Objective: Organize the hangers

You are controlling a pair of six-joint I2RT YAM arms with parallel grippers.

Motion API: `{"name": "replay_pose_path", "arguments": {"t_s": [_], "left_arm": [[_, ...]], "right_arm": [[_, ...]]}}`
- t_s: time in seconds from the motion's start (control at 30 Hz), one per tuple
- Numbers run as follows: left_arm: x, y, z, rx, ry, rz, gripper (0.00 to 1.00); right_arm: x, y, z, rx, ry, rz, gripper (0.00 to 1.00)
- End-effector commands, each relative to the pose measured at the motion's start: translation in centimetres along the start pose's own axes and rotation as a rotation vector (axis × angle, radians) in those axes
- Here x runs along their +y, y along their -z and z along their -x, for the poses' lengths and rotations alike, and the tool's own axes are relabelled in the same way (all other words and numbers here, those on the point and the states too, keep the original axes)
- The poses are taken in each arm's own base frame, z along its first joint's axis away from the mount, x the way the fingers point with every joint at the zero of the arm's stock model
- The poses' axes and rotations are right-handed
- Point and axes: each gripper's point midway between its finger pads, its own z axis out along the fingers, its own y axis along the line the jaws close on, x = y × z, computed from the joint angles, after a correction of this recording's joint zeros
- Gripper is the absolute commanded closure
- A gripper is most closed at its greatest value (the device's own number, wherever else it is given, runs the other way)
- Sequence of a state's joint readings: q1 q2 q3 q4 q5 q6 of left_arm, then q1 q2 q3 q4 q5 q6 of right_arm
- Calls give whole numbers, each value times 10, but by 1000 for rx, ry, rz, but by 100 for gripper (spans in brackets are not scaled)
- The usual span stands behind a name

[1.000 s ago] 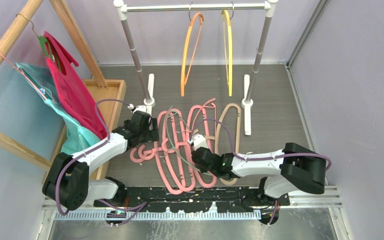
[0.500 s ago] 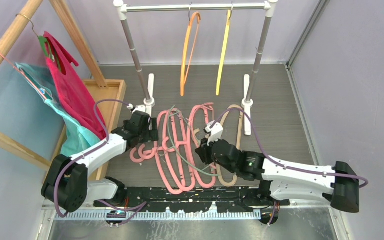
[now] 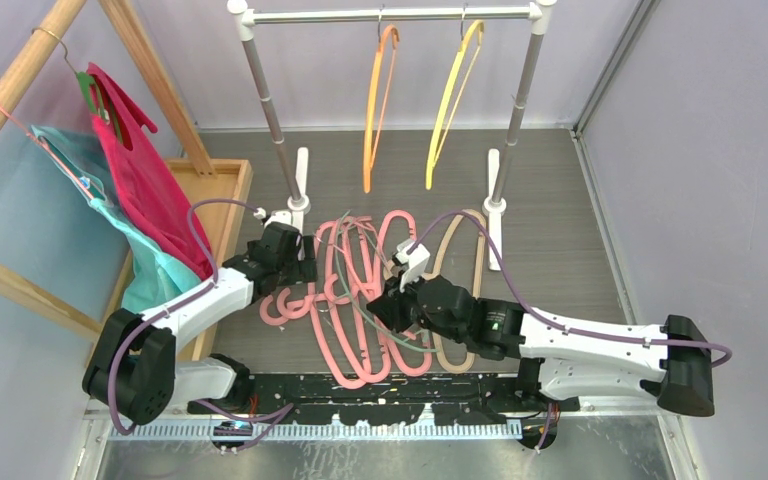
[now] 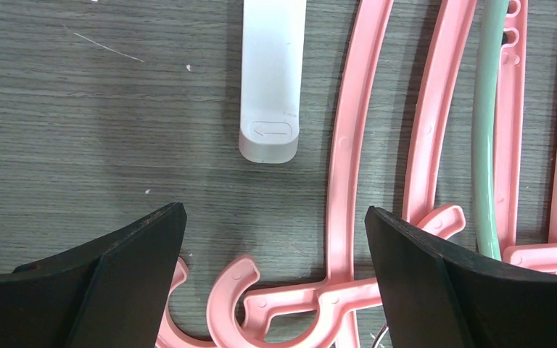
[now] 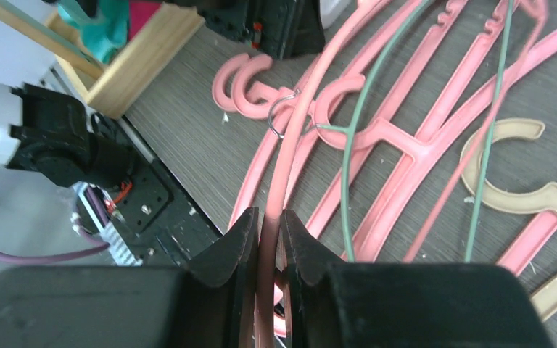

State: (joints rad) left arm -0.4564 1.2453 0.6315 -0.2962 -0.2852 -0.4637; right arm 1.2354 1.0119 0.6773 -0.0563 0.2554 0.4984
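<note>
Several thick pink hangers (image 3: 350, 330) lie piled on the floor with a beige one (image 3: 468, 262) and a thin grey-green one (image 5: 346, 196) across them. An orange hanger (image 3: 378, 100) and a yellow hanger (image 3: 450, 100) hang on the rail (image 3: 390, 14). My right gripper (image 5: 268, 217) is shut on the thin salmon-pink rod of a hanger (image 5: 294, 138) whose metal hook (image 5: 281, 119) points toward the left arm. It sits high over the pile (image 3: 385, 305). My left gripper (image 4: 273, 217) stands open just above the pink hooks (image 4: 225, 293), holding nothing.
The rack's white feet (image 4: 270, 80) (image 3: 493, 215) stand behind the pile. A wooden tray (image 3: 225, 190) lies at the left, below a wooden frame (image 3: 20, 70) carrying hangers draped with red cloth (image 3: 145, 180) and teal cloth (image 3: 90, 170). Walls close in on both sides.
My right arm has stretched out and its gripper has shifted slightly left over the pile, jaws narrowing on the thin rod. The yellow hanger has swung on the rail. The left arm is unmoved.
</note>
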Motion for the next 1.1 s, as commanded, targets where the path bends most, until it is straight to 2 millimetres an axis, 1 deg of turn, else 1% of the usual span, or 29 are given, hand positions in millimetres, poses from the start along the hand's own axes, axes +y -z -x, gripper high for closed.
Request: {"name": "replay_pose_path", "arguments": {"t_s": [0.0,0.1,0.17,0.27,0.33,0.4,0.5,0.63,0.7,0.77,0.83,0.93,1.07], "left_arm": [[-3,0,11,-50,20,-4,2],[-2,1,12,-55,27,1,2],[0,1,12,-63,36,8,2],[1,2,13,-71,44,11,2],[1,3,14,-74,45,10,2],[1,4,14,-74,46,10,2],[2,7,14,-78,47,7,2],[2,9,15,-89,56,2,2],[2,10,17,-95,58,0,2],[1,10,17,-92,56,0,2],[1,11,17,-92,57,-2,2],[1,13,18,-97,58,-5,2],[1,13,18,-100,58,-7,2]], "right_arm": [[34,26,94,-312,-52,70,99],[34,34,114,-379,-49,56,99],[39,38,127,-415,-44,63,99],[47,42,143,-456,-25,74,99],[49,44,150,-479,-17,62,99],[45,42,151,-485,-8,34,99],[39,38,147,-484,10,2,99],[38,36,149,-490,30,-16,99],[35,31,148,-477,51,-44,99],[29,21,139,-443,74,-82,99],[23,9,121,-401,85,-102,99],[6,-12,84,-319,116,-158,99],[-16,-33,38,-225,164,-219,99]]}}
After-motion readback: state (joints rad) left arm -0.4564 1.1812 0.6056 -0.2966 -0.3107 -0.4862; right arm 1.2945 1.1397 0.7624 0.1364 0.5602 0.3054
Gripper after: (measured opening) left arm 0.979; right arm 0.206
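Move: The thin pink hanger is already in the right fingers, off the table; the rack's bar, where it would go, has its middle about 27 cm ahead of that hand, 4 cm right and some 30 cm up. The orange hanger hangs there, 26 cm ahead, 3 cm right and 17 cm higher. About 17 cm below the hand lies the green hanger, 10 cm ahead, with the beige one 9 cm ahead and 17 cm right. From the left hand, the bar's middle is 12 cm ahead, 22 cm right, 42 cm up. Still pinched in the right fingers, the thin pink hanger is carried quickly up about 11 cm over the pile, then brought down again by some 7 cm, edging forward about 4 cm and slightly left meanwhile. The wrist tips the fingers up roughly 15 degrees and turns some 10 degrees clockwise; the grip stays shut. ##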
